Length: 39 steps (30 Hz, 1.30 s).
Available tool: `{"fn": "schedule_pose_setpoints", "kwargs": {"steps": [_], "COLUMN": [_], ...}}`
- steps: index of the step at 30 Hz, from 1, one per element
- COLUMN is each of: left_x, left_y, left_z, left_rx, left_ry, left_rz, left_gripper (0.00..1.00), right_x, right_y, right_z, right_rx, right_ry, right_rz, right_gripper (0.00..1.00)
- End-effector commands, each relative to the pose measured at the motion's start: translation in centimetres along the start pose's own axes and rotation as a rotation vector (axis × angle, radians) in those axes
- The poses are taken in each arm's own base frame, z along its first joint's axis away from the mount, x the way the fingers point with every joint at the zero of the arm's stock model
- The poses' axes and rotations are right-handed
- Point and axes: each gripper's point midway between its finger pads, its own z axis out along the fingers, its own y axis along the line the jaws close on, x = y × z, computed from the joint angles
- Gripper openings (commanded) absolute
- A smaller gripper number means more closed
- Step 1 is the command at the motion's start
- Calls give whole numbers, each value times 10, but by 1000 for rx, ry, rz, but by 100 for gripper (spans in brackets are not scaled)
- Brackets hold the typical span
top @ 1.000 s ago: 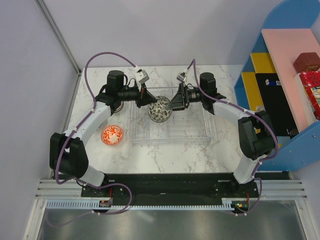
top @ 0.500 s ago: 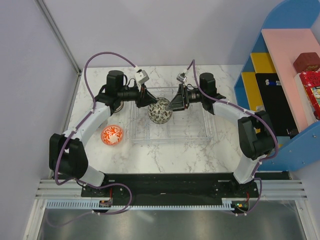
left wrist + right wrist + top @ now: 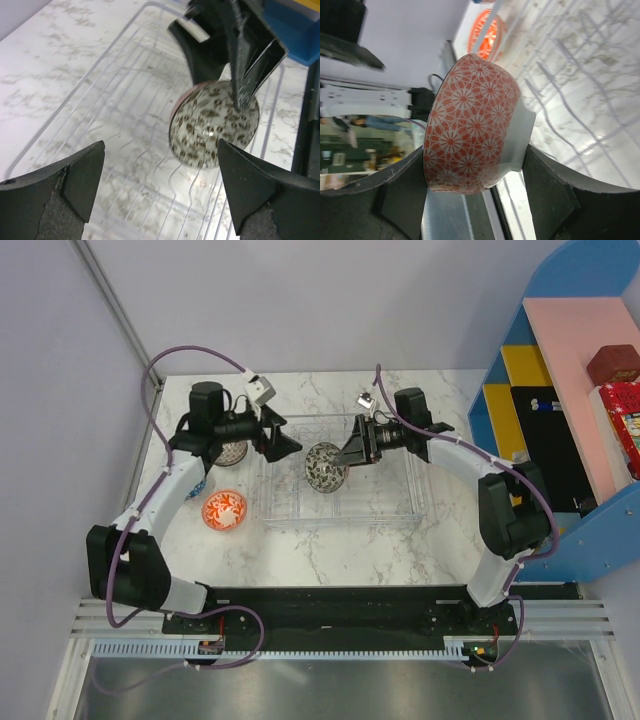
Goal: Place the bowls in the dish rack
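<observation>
A bowl (image 3: 325,467), red-orange floral outside (image 3: 475,125) and brown-speckled inside (image 3: 215,125), stands on edge over the ribs of the clear dish rack (image 3: 400,512). My right gripper (image 3: 347,453) is shut on it, one finger on the rim side and one on the foot (image 3: 477,175). My left gripper (image 3: 288,444) hangs open at the rack's left end, apart from that bowl, its jaws wide with only rack ribs between them (image 3: 160,185). A red-orange bowl (image 3: 224,510) sits upright on the table left of the rack. A patterned bowl (image 3: 232,452) is partly hidden under the left arm.
The rack's rim (image 3: 125,30) runs along the marble table (image 3: 330,550). A blue shelf unit (image 3: 560,390) with boxes stands at the right edge. A wall closes the left side. The red-orange bowl on the table (image 3: 487,32) shows beyond the held one.
My left gripper has opened, let go of the speckled bowl and drawn back to the left. The bowl stays in the right gripper, now a little lower and to the right.
</observation>
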Motion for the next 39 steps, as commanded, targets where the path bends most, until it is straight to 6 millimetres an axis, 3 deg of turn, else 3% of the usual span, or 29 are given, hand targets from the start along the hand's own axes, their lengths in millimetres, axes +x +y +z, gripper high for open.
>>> {"fn": "schedule_pose_setpoints", "kwargs": {"steps": [1, 6, 7, 11, 12, 13, 20, 25, 32, 39], "left_x": [5, 31, 36, 57, 68, 72, 87, 88, 95, 96], "left_y": [24, 45, 51, 57, 59, 59, 51, 49, 47, 46], "left_z": [-48, -98, -112, -138, -143, -145, -153, -154, -152, -151], "left_rx": [-114, -214, -269, -376, -401, -412, -424, -431, -423, -419], "left_ry": [-25, -13, -8, 21, 35, 40, 30, 18, 16, 12], "left_rz": [-54, -137, -151, -161, -177, -177, -194, -181, -190, -192], "left_gripper": [100, 100, 100, 100, 100, 100, 100, 100, 100, 100], "right_x": [-33, -61, -65, -83, -82, -86, -102, -108, -99, -97], "right_y": [3, -8, -19, -33, -33, -38, -30, -21, -33, -33], "right_z": [-19, -40, -47, -63, -60, -66, -57, -36, -4, 21], "right_rx": [199, 439, 542, 804, 832, 913, 1067, 1100, 1109, 1065], "right_ry": [-23, -20, -18, 9, 52, 64, 107, 137, 242, 257], "right_rz": [-256, -471, -493, -676, -747, -774, -946, -1049, -1133, -1171], "right_gripper": [0, 0, 0, 0, 0, 0, 0, 0, 0, 0]}}
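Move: My right hand holds the bowl with the red flowered outside over the dish rack. The rack place it is bound for lies about 9 cm ahead, 3 cm left and 10 cm below; the far rail runs some 14 cm straight ahead, the left rail roughly 19 cm left, level with the hand. From my empty left hand the orange bowl is about 5 cm back, 18 cm left and 18 cm below. The blue bowl sits 8 cm farther out and 10 cm left of it, the brown bowl 16 cm farther out. Keeping my grip on the red-flowered bowl, I carry it forward about 8 cm with my right hand, swinging the wrist through some 90 degrees so the fingers go from pointing left to steeply down and forward, then dip a few centimetres towards the rack tines. My open left hand sweeps left about 17 cm, sinking 7 and easing back, turning counter-clockwise, from the rack towards the orange bowl. ##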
